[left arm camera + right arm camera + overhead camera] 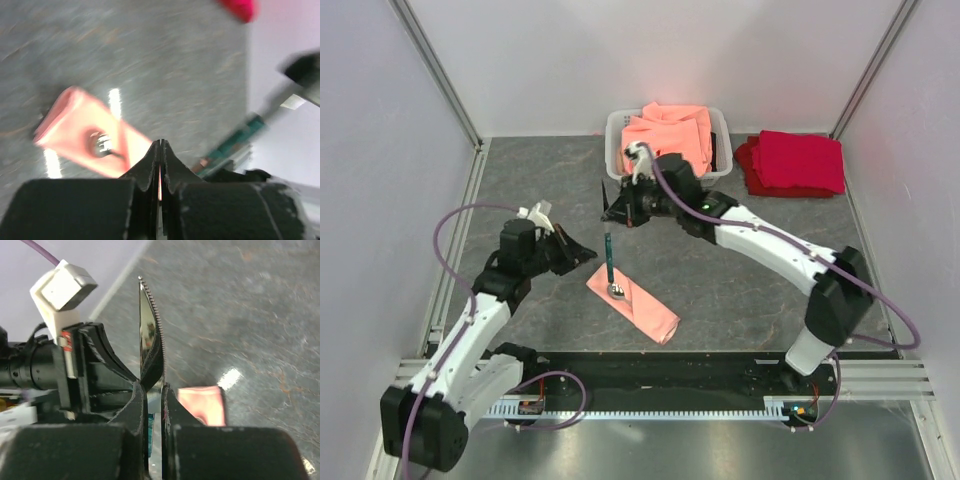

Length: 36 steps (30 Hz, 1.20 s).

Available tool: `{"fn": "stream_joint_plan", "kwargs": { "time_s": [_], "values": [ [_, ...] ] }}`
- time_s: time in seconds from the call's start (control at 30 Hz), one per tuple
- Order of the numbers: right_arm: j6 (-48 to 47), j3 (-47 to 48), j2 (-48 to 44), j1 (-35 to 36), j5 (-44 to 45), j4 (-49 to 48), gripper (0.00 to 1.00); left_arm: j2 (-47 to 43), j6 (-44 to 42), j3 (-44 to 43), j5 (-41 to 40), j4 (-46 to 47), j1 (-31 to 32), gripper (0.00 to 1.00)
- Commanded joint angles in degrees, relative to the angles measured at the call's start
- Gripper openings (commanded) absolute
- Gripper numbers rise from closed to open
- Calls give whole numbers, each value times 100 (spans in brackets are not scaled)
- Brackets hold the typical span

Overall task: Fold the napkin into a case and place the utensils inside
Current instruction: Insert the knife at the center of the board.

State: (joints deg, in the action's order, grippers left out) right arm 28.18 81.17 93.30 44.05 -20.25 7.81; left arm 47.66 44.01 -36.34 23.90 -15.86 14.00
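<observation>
The pale-pink napkin (645, 312) lies folded into a long narrow strip mid-table, also visible in the left wrist view (70, 122) and the right wrist view (202, 402). A silvery spoon bowl (618, 291) rests on its upper-left end (100, 142). My right gripper (608, 212) is shut on a serrated knife (150, 325), held blade up. Its teal handle (608, 255) hangs down toward the spoon. My left gripper (591, 256) sits just up-left of the napkin's end. Its jaws (160, 142) are shut with nothing seen between them.
A white basket (613, 145) heaped with orange-salmon cloths stands at the back, right behind my right wrist. Deep red folded cloths (795, 162) lie at the back right. Pale walls and metal rails bound the dark table on three sides.
</observation>
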Motion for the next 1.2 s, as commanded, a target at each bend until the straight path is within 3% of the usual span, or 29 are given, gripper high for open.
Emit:
{"fn": "stream_joint_plan", "kwargs": {
  "time_s": [0.0, 0.2, 0.43, 1.17],
  "values": [
    [-874, 777, 689, 375, 1144, 879, 0, 655, -174, 468, -508, 468, -29, 2],
    [-1297, 1498, 1664, 754, 1778, 1529, 0, 1315, -59, 663, -773, 865, -47, 2],
    [-1702, 1903, 2113, 1044, 2253, 1802, 0, 1896, 81, 839, -703, 1216, -55, 2],
    [-2493, 1912, 2386, 1272, 2245, 1952, 0, 3100, 161, 830, -360, 1524, -46, 2]
  ]
}}
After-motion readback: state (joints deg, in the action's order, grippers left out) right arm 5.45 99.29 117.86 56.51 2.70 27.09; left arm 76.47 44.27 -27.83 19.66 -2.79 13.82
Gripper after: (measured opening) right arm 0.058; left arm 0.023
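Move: The right hand already grips the knife, handle end towards the napkin, whose middle lies about 10 cm back from that hand, 3 cm right and 25 cm below; the spoon's bowl lies 7 cm back, level sideways. From the empty, shut left hand the napkin's far-left end is about 2 cm ahead and 18 cm down, its middle some 4 cm back and 6 cm right, and the spoon's bowl 1 cm back, 3 cm right. Downward with both hands, quickest at first and then easing off: the right keeps its grip on the knife, sinking about 15 cm and going 5 cm left as its fingers tilt steeply down, bringing the handle end to the napkin beside the spoon. The left, fingers still shut, sinks some 16 cm onto or just over the napkin's far-left end, tipping further down. ##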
